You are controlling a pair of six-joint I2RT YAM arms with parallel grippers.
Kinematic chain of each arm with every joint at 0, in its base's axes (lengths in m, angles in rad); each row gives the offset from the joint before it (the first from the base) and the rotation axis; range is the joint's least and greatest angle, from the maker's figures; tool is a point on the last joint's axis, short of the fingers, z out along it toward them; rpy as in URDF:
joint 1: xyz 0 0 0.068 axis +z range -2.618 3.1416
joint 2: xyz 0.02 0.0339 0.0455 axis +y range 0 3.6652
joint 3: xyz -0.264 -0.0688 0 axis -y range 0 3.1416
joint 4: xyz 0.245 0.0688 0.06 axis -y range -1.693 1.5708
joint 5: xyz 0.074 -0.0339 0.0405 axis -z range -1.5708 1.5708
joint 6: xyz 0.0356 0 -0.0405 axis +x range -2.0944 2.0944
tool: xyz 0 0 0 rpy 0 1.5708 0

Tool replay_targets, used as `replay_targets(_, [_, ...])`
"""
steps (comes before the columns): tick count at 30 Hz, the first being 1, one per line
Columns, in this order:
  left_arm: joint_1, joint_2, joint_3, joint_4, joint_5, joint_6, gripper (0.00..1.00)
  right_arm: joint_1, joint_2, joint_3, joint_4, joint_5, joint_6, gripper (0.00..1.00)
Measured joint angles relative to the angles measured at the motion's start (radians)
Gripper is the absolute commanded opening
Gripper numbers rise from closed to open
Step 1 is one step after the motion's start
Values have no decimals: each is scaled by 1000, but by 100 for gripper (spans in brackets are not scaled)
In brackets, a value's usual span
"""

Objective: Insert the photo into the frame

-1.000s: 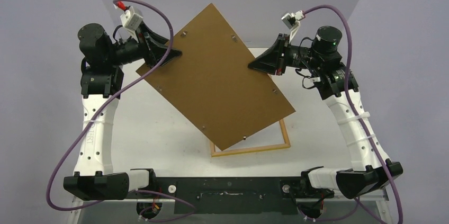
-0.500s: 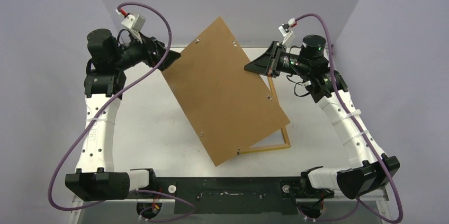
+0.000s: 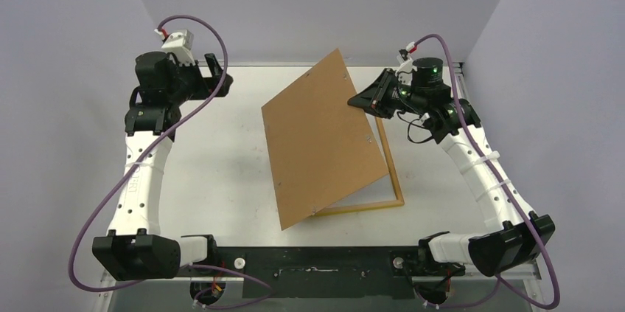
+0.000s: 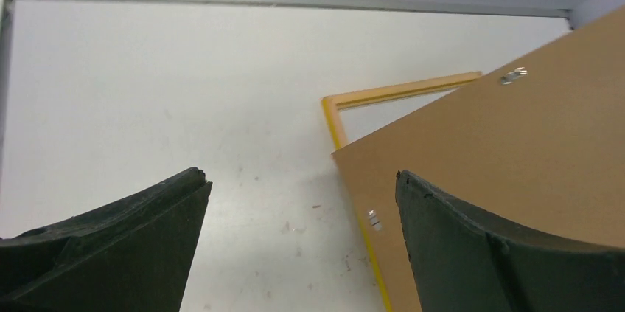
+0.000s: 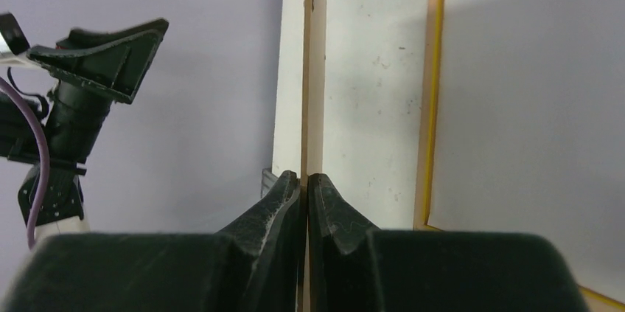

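The plain brown backing board (image 3: 320,142) stands tilted, its lower corner down near the table's front. My right gripper (image 3: 359,98) is shut on the board's upper right edge; in the right wrist view the thin edge (image 5: 313,68) runs between the pinched right gripper (image 5: 304,177). The frame (image 3: 390,172) lies flat on the table, mostly under the board, with its yellow rim (image 4: 405,94) (image 5: 430,68) showing. My left gripper (image 3: 216,76) hangs open at the far left, apart from the board; in the left wrist view the left gripper (image 4: 298,179) holds nothing. The photo is out of view.
Small metal tabs (image 3: 368,135) stick out of the board's face. Purple cables (image 3: 221,39) loop above both arms. A metal rail (image 4: 295,2) runs along the table's far edge under the back wall. Grey side walls close in on left and right.
My left gripper opened, let go of the board and drew back to the left. The board swung right and down, now held only by the right gripper, which has also lowered.
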Motion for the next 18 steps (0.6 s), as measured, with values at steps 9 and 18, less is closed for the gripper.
replay_targets(9, [48,-10,-140,-47,-234,-138,94,-23,45,59,-111,172,47,0])
replay_targets(18, [29,31,-409,-8,-56,-341,71,-74,63,181,-229,318,-19,0])
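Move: The right hand grips the brown backing board by its right edge; the frame it is being taken to has its middle about 3 cm ahead of this hand, level sideways and some 30 cm below, with the photo, white side up, lying inside at the same place. From the empty left hand the frame lies about 32 cm right, 6 cm back and 30 cm below. Right hand swings the board some 6 cm right and forward, turning clockwise, while left sinks 18 cm, part-closing. ##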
